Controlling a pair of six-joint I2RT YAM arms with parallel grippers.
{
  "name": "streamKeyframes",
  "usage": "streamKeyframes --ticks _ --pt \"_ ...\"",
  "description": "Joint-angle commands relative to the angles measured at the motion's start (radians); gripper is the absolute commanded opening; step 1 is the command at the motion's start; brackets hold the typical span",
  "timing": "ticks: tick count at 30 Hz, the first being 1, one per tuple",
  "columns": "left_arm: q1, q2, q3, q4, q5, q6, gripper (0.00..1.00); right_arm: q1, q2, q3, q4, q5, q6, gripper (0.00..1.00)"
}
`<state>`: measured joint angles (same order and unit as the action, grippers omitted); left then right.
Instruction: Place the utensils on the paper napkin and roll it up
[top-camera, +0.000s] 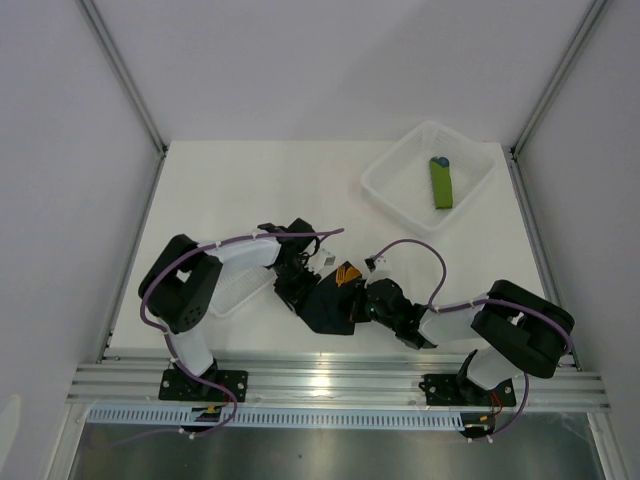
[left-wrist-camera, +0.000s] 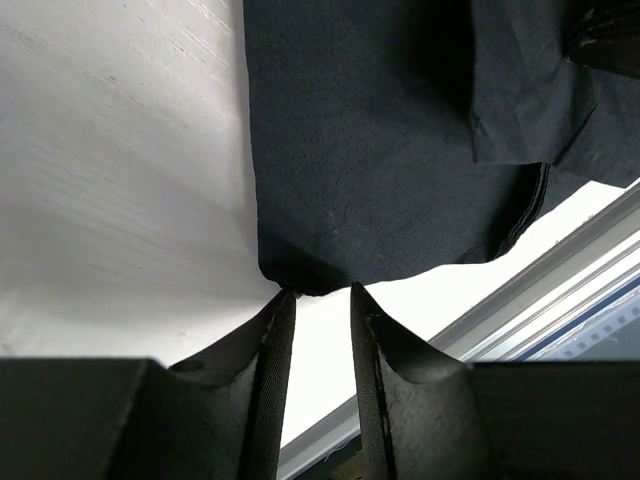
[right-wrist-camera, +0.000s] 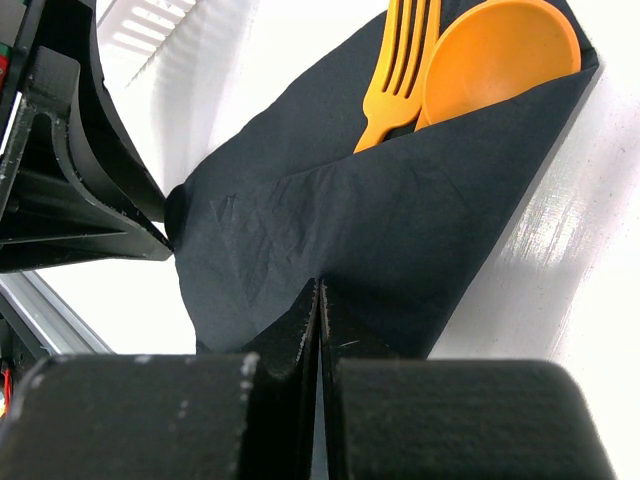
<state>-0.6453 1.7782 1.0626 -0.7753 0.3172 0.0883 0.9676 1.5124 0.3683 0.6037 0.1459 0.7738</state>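
Note:
The black paper napkin lies near the table's front edge, one flap folded over the utensils. An orange fork and an orange spoon stick out of the fold; their handles are hidden under the paper. My left gripper is open, and its fingertips just touch a corner of the napkin, with bare table showing in the gap. That same gripper sits at the napkin's left side. My right gripper is shut, its tips resting on the folded flap, at the napkin's right in the top view.
A clear plastic bin at the back right holds a green rolled bundle with a blue tip. A white ribbed tray lies under the left arm. The aluminium rail runs just in front of the napkin.

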Motion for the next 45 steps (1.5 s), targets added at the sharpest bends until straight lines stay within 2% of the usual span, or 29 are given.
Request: streamKeyframes --ticks 1,7,13,17,21,25,30,45 --pt "-0.004 0.032 0.013 0.146 -0.089 0.016 0.34 0.006 -0.011 -0.005 -0.001 0.023 -0.010 0.00" --pt "-0.004 0.061 0.020 0.145 -0.106 0.022 0.29 0.006 -0.009 -0.005 -0.004 0.024 -0.010 0.00" --pt "-0.002 0.063 0.023 0.151 -0.104 0.022 0.09 0.008 -0.009 -0.008 -0.004 0.023 -0.010 0.00" --pt "-0.004 0.052 0.019 0.143 -0.098 0.022 0.01 0.008 -0.012 -0.009 -0.005 0.024 -0.008 0.00" --pt "-0.002 0.021 0.011 0.136 -0.066 0.028 0.01 0.008 -0.012 -0.008 -0.007 0.029 -0.007 0.00" --pt "-0.005 -0.052 -0.003 0.131 0.049 0.044 0.01 0.010 -0.014 -0.008 -0.005 0.032 -0.004 0.00" --pt "-0.004 -0.138 -0.007 0.148 0.085 0.039 0.01 0.006 -0.004 -0.009 -0.004 0.040 -0.002 0.00" --pt "-0.043 -0.164 0.069 0.105 0.191 0.076 0.01 -0.003 0.003 -0.037 0.037 0.026 0.030 0.00"
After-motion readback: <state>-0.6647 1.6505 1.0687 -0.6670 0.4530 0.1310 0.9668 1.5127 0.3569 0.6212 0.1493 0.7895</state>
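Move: The napkin's left corner lies at the left hand's open fingertips, about 2 cm ahead, 1 cm to the right and barely lower. The fork and spoon heads show some 8 cm ahead and 11 cm to the right of this hand, slightly lower. The white tray's middle is about 12 cm to its left and 4 cm farther out. From the right hand, that corner lies about 9 cm left and 2 cm ahead, just below. The left fingers pinch the loose left edge of the napkin: they slide forward about 2.5 cm low over the table and shut on it. Keeping that grip, the hand lifts about 4.5 cm while drawing some 3 cm right towards the right hand and slightly back, tilting roughly 15 degrees. The right hand stays put, its shut fingertips still on the folded part. ##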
